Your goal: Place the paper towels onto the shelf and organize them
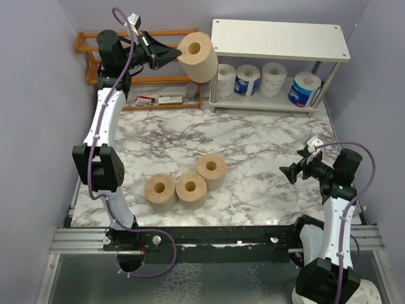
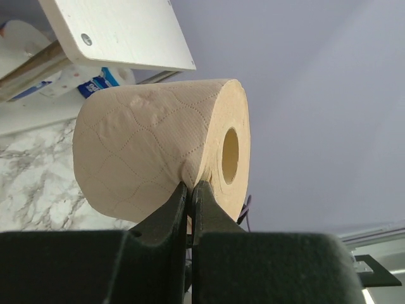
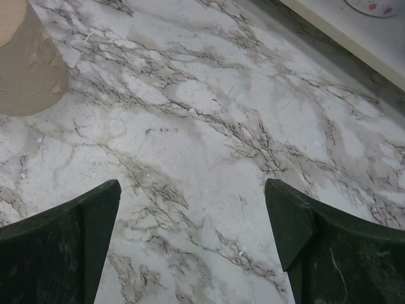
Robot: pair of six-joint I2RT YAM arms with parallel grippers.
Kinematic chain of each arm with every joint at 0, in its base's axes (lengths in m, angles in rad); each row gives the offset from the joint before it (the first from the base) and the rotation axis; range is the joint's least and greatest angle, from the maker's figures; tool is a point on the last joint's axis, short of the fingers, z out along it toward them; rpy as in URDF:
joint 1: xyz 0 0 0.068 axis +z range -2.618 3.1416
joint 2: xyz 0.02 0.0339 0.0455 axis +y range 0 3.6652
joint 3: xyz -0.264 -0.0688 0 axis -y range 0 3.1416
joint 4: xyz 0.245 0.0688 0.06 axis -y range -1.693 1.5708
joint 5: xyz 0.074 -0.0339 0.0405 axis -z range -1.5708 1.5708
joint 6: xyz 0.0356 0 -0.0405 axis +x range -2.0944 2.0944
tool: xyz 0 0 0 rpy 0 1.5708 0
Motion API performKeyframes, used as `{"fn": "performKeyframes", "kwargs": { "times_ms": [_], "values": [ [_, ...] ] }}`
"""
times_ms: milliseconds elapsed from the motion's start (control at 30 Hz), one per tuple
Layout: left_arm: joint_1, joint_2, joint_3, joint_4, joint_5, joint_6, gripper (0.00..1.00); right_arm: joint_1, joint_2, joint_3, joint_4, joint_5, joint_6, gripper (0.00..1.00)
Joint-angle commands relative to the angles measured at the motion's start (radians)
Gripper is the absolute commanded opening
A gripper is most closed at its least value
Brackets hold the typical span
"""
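Observation:
My left gripper (image 1: 178, 54) is raised high by the left end of the shelf (image 1: 278, 38), shut on the edge of a tan paper towel roll (image 1: 197, 56). The left wrist view shows the jaws (image 2: 190, 185) pinching the roll's (image 2: 152, 152) wall, with the shelf's top board (image 2: 120, 31) just above. Two white dotted rolls (image 1: 226, 79) (image 1: 274, 78) and two blue-and-white rolls (image 1: 247, 79) (image 1: 304, 88) stand on the lower tier. Three tan rolls (image 1: 161, 191) (image 1: 191, 189) (image 1: 211, 171) stand on the marble. My right gripper (image 1: 288, 172) (image 3: 193, 202) hangs open over bare marble at the right.
An orange-brown wooden rack (image 1: 95, 47) stands at the back left behind the left arm. Small boxes (image 1: 144, 100) (image 1: 169, 99) and a small can (image 1: 192, 92) lie below it. Purple walls close in the table. A tan roll (image 3: 25, 63) shows at the right wrist view's upper left.

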Motion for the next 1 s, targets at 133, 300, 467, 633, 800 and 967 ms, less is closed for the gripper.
{"fn": "performKeyframes", "kwargs": {
  "times_ms": [133,300,467,633,800,967],
  "values": [
    [-0.083,0.097,0.230,0.100,-0.039,-0.056,0.00,-0.041,0.007,-0.006,0.018,-0.008,-0.021,0.98],
    [-0.096,0.176,0.361,0.108,-0.052,-0.061,0.00,-0.056,0.015,-0.007,0.018,-0.011,-0.026,0.98],
    [-0.097,0.245,0.464,0.070,-0.108,-0.044,0.00,-0.068,0.020,-0.006,0.015,-0.013,-0.029,0.98],
    [-0.102,0.324,0.530,0.086,-0.190,-0.051,0.00,-0.082,0.029,-0.004,0.008,-0.020,-0.038,0.98],
    [-0.136,0.383,0.623,0.059,-0.251,0.005,0.00,-0.090,0.031,-0.004,0.011,-0.020,-0.038,0.98],
    [-0.162,0.423,0.680,0.068,-0.317,0.022,0.00,-0.093,0.033,-0.004,0.012,-0.021,-0.038,0.97]
  ]
}}
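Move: The brown roll I already hold pinched is bound for the left end of the white shelf's top board, about 17 cm ahead of my left hand, 14 cm to its right and 10 cm lower. The spotted roll on the lower tier sits about 18 cm ahead, 16 cm right and 33 cm down. The wooden rack's middle is some 15 cm ahead, 15 cm left and 25 cm down. From my right hand, that board end lies about 36 cm ahead, 24 cm left and 20 cm higher. Keeping my left fingers shut on the brown roll, I swing it right by about 4 cm, lift it some 6 cm as the wrist tips the fingers upward around 10 degrees, then reach about 8 cm forward towards the board's left end, sinking about 3 cm on the way. My open, empty right hand drifts about 2 cm to its right. ##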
